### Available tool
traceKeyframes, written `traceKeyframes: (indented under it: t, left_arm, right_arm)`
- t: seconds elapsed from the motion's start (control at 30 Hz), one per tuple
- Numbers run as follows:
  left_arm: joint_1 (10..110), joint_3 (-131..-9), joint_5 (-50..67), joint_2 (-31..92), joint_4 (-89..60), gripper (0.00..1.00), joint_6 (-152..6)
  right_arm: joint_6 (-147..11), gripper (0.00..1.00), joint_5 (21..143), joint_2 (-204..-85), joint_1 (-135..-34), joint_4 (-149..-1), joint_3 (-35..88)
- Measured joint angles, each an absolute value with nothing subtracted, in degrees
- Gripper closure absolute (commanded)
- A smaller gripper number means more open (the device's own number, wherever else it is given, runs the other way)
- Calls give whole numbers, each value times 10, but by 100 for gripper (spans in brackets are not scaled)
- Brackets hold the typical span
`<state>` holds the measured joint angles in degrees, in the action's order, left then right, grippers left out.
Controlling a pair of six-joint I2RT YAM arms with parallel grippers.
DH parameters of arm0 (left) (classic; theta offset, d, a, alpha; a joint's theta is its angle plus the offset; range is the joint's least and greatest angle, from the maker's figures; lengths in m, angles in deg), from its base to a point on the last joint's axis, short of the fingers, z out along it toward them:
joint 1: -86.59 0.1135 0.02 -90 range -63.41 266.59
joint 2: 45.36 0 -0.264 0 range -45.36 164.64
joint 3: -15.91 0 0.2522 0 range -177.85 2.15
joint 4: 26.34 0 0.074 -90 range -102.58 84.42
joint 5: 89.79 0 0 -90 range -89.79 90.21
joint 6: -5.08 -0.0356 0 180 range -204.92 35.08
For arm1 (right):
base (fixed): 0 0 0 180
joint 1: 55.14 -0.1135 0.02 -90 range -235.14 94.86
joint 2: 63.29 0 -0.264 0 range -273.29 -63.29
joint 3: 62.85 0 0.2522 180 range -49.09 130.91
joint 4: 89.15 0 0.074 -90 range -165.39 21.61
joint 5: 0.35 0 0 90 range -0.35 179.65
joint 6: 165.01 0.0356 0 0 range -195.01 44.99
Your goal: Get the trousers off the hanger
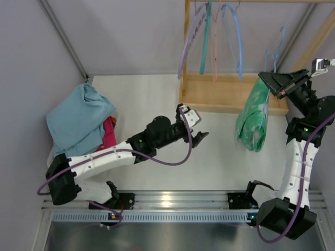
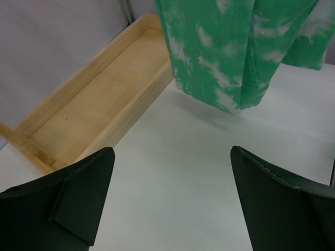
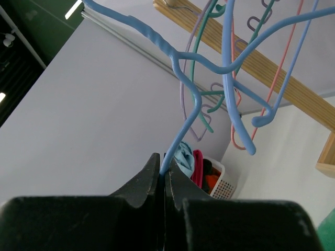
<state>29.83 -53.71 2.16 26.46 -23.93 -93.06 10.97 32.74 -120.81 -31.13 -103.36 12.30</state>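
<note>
The green tie-dye trousers [image 1: 254, 117] hang from the thin pale blue hanger [image 1: 276, 51] at the right, their lower end just above the table. My right gripper [image 1: 269, 79] is shut on the hanger's wire stem [image 3: 191, 117], pinched between the jaws [image 3: 164, 170]. A green corner of the trousers [image 3: 328, 236] shows at the lower right of the right wrist view. My left gripper [image 1: 201, 137] is open and empty over the middle of the table, left of the trousers. In the left wrist view [image 2: 172, 151] it faces the hanging trousers [image 2: 225, 47].
A wooden rack base [image 1: 230, 94] lies behind the trousers and shows in the left wrist view [image 2: 94, 99]. Lilac, teal, pink and thicker blue hangers [image 1: 209, 36] hang on the rail above. A white basket [image 3: 217, 180] at far left holds a light blue garment [image 1: 78, 123] and a magenta one [image 1: 109, 133].
</note>
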Motion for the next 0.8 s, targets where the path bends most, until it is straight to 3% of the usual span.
traceKeyframes:
  t: [0.5,0.8]
  left_arm:
    - [149,-628,-94,502,-495,1,-864]
    - [141,-647,-138,609,-588,1,-874]
  right_arm:
    - [54,100,331,-1154,-323,-945,123]
    - [41,100,330,-1154,-334,-919,127]
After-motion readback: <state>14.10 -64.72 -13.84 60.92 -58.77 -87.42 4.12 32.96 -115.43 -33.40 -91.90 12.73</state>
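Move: To the left hand's right, some 22 cm off, a couple of centimetres farther out and about 5 cm higher, is the middle of the hanging green trousers. The held blue hanger's middle is roughly 26 cm to its right, 13 cm ahead and 27 cm up; the wooden tray's middle is about 38 cm ahead, 26 cm right and 27 cm below. From the right hand, the trousers' middle is some 17 cm down, 3 cm back and 3 cm left. Sweeping right about 16 cm towards the hanging trousers, the wide-open left hand drifts back a little, rolls its left side down some 15 degrees, then dips 5 cm to bring its fingers close to the cloth; contact isn't clear. The right hand eases back and left about 2 cm each, then holds still, keeping the hanger pinched. ##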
